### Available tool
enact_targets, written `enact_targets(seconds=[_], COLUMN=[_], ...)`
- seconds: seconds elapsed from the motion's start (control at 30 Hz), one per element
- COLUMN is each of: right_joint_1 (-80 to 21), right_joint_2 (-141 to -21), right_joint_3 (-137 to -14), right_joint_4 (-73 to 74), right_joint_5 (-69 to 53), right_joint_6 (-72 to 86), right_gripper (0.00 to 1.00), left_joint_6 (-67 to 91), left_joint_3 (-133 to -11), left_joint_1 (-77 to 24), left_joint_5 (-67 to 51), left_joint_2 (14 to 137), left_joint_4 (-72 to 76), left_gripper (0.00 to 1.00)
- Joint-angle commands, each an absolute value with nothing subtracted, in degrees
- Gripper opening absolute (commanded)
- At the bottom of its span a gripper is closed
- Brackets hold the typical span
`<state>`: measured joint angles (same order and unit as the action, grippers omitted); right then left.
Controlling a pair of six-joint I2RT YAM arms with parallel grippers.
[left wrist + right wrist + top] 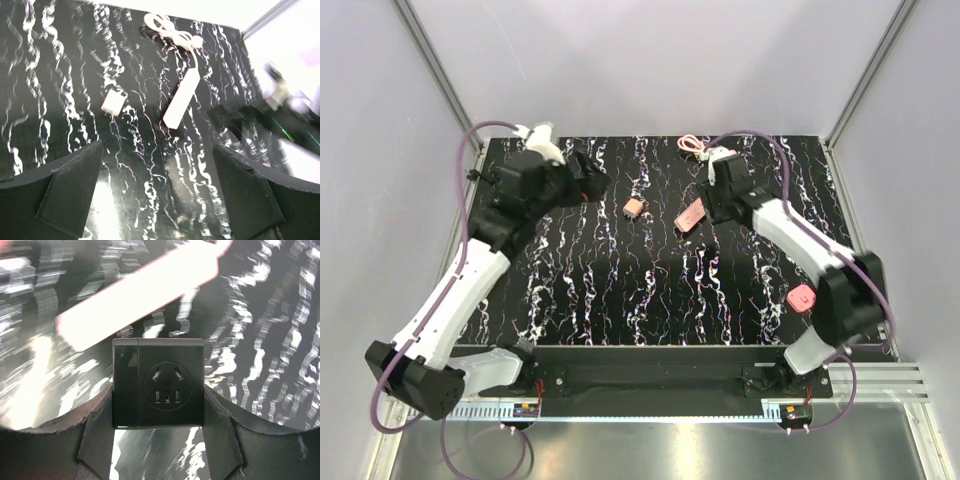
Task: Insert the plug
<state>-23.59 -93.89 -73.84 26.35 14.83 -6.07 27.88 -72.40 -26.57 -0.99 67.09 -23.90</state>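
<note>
The plug (pixel 634 207) is a small pale-pink block lying on the black marbled table (pixel 620 290) between the two arms; it also shows in the left wrist view (pixel 113 103). My left gripper (pixel 592 182) hovers left of it, open (pixel 156 165), with nothing between its fingers. My right gripper (pixel 712 205) is shut on a black square socket block (pixel 158 382), whose socket face looks at the right wrist camera. The fingers (pixel 97 430) press both of its sides. A slim pink power strip (pixel 690 214) lies just beyond the block (pixel 140 295).
The strip's coiled pink cord (pixel 692 145) lies at the table's back edge (pixel 167 30). A small pink rounded item (pixel 802 297) sits by the right arm's elbow. Pale walls with metal posts enclose the table on three sides.
</note>
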Motion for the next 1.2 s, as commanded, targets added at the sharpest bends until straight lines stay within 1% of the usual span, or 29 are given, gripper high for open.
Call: enact_targets(seconds=[0.0, 0.03, 0.07, 0.1, 0.13, 0.17, 0.2, 0.27, 0.43, 0.57, 0.7, 0.87, 0.97, 1.0, 1.03, 1.07, 1.1, 1.13, 1.17], right_joint_1=[-24.5, -25.5, -27.9, -29.3, -30.3, -31.0, -31.2, -31.3, -33.3, -35.1, -35.9, -37.2, -37.8, -37.8, -37.9, -37.9, -37.9, -37.9, -37.9], right_joint_2=[-79.2, -76.3, -73.7, -68.6, -66.4, -64.4, -61.6, -60.3, -60.7, -58.2, -57.0, -57.3, -57.7, -57.7, -57.6, -57.2, -57.2, -57.0, -57.0], right_joint_3=[-64.7, -61.4, -55.1, -52.0, -49.0, -44.3, -42.7, -41.4, -43.3, -41.8, -40.3, -40.3, -40.5, -40.5, -40.5, -40.4, -40.3, -40.2, -40.0], right_joint_4=[18.9, 15.1, 7.6, 3.6, -0.3, -7.7, -10.0, -11.5, -7.9, -9.1, -10.5, -11.2, -10.8, -10.7, -10.5, -10.5, -10.5, -10.5, -11.3], right_joint_5=[-5.4, -8.4, -14.2, -16.6, -19.0, -23.6, -25.7, -30.8, -36.6, -37.3, -38.0, -39.5, -39.7, -39.6, -39.6, -39.1, -38.9, -38.5, -37.9], right_joint_6=[-11.3, -12.7, -16.7, -18.2, -19.0, -19.1, -18.7, -18.5, -20.8, -23.8, -25.6, -27.2, -28.2, -28.4, -28.6, -28.7, -28.7, -28.7, -28.0], right_gripper=[0.07, 0.04, 0.02, 0.01, 0.01, 0.01, 0.01, 0.01, 0.00, 0.00, 0.00, 0.00, 0.00, 0.00, 0.00, 0.01, 0.05, 0.14, 0.33], left_joint_6=[35.3, 35.8, 36.0, 36.1, 35.4, 35.1, 34.9, 34.9, 33.7, 33.8, 33.8, 34.0, 34.2, 34.4, 34.6, 34.9, 35.8, 36.5, 37.1], left_joint_3=[-75.3, -75.1, -74.2, -73.7, -73.5, -73.4, -73.2, -72.4, -69.1, -67.4, -68.2, -70.0, -70.5, -70.5, -70.1, -69.8, -69.0, -68.5, -68.0], left_joint_1=[-19.1, -16.5, -15.3, -14.9, -14.6, -14.6, -14.6, -14.7, -19.0, -23.9, -29.1, -32.1, -32.4, -32.5, -32.5, -32.6, -32.6, -32.6, -32.6], left_joint_5=[-22.7, -25.9, -31.1, -33.5, -35.9, -40.8, -43.2, -48.0, -47.3, -46.6, -46.0, -44.6, -44.8, -45.1, -45.3, -46.0, -46.4, -46.8, -47.4], left_joint_2=[65.7, 66.0, 66.1, 66.4, 67.4, 68.0, 68.6, 70.0, 71.0, 74.3, 78.0, 81.6, 83.6, 83.9, 84.0, 84.0, 83.8, 83.7, 83.5], left_joint_4=[-26.6, -27.0, -27.0, -27.0, -27.1, -27.3, -27.5, -27.5, -27.5, -27.5, -27.6, -27.5, -27.2, -27.0, -26.6, -25.6, -25.0, -24.1, -22.3], left_gripper=[0.95, 0.95, 0.95, 0.95, 0.95, 0.95, 0.95, 0.95, 0.96, 0.96, 0.98, 0.99, 0.91, 0.81, 0.72, 0.62, 0.45, 0.36, 0.28])
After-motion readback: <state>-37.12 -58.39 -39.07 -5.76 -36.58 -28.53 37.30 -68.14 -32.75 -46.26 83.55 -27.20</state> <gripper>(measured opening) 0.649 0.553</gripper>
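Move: The black adapter is still held in the right fingers, some 27 cm to the right of the empty left hand, 8 cm ahead of it and 18 cm lower. From the right hand, the left gripper it is taken to waits about 8 cm back, 27 cm left and 18 cm up. The power strip lies 5 cm ahead, 4 cm left and 11 cm below the right hand; the small pink plug is 4 cm ahead, 22 cm left, 10 cm below. The adapter, still clamped in the right fingers, is carried back about 19 cm, left and somewhat up, while that hand swings some 70 degrees counter-clockwise and tips up. After a brief jog left, the open left hand comes right, back and down to meet it, turning clockwise and tipping down, then closes and pinches the adapter's sides. ##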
